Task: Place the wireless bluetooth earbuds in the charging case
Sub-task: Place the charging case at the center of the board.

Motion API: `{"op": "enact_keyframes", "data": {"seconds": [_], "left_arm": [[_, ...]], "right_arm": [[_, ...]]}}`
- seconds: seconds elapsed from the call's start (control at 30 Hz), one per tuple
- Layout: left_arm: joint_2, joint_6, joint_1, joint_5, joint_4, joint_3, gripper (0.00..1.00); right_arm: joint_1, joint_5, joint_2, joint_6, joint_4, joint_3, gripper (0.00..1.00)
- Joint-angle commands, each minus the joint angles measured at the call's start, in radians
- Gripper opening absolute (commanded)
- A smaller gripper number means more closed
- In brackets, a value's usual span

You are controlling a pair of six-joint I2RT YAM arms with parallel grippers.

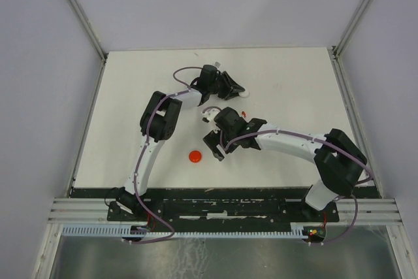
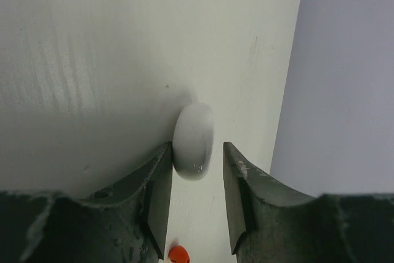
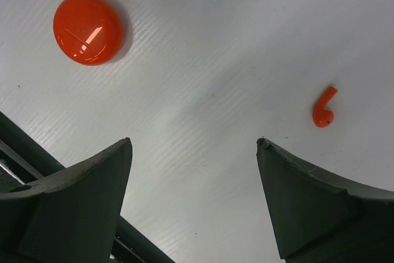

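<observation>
A white round charging case (image 2: 194, 141) lies flat between my left gripper's (image 2: 197, 149) fingertips. It touches the left finger, and a gap shows on the right side, so the jaws are slightly open. From above, this gripper (image 1: 236, 91) sits at the middle back of the table beside the white case (image 1: 243, 94). My right gripper (image 3: 194, 141) hangs wide open over bare table with nothing between its fingers. A red earbud (image 3: 323, 109) lies just beyond its right finger. A shut red case (image 3: 88, 29) lies off to the left.
The red case (image 1: 194, 156) rests near the front of the white table (image 1: 130, 96), left of my right gripper (image 1: 214, 148). A small red piece (image 2: 178, 254) shows low between the left fingers. Grey walls enclose the table on three sides.
</observation>
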Motion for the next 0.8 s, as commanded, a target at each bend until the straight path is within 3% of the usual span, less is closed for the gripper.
{"op": "enact_keyframes", "data": {"seconds": [0.0, 0.27, 0.33, 0.57, 0.6, 0.77], "left_arm": [[0.0, 0.059, -0.004, 0.001, -0.01, 0.038, 0.47], [-0.008, 0.061, -0.003, 0.024, -0.002, 0.045, 0.61], [-0.011, 0.063, -0.002, 0.035, 0.003, 0.046, 0.72], [-0.018, 0.068, -0.001, 0.057, 0.01, 0.062, 0.81], [-0.021, 0.069, 0.0, 0.059, 0.01, 0.064, 0.87], [-0.03, 0.079, 0.006, 0.074, -0.02, 0.082, 0.9]], "right_arm": [[0.037, 0.015, 0.044, -0.037, 0.022, 0.058, 0.9], [0.078, 0.019, 0.132, -0.075, 0.051, 0.084, 0.91], [0.083, 0.022, 0.146, -0.081, 0.067, 0.085, 0.91], [0.09, 0.013, 0.19, -0.1, 0.099, 0.099, 0.91], [0.093, 0.012, 0.196, -0.102, 0.102, 0.102, 0.91], [0.098, 0.009, 0.232, -0.113, 0.091, 0.135, 0.91]]}}
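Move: The red charging case lies about 8 cm to the right hand's left, some 2 cm back and 6 cm below. The nearer red earbud is about 7 cm ahead and 6 cm to the right of that hand, 7 cm down. The white charging case sits right at the left fingertips, about 1 cm ahead, 2 cm right and 2 cm lower; the farther red earbud lies roughly 8 cm back from the left hand, 2 cm right and 3 cm down. Down and to its left goes the right hand, sinking about 5 cm as it slides over towards the red case, its wide-open fingers turning slightly counter-clockwise; it levels off low over the board without touching the case. Meanwhile the left fingers, already loosened, spread wide around the white case while the hand lifts about 2 cm. ##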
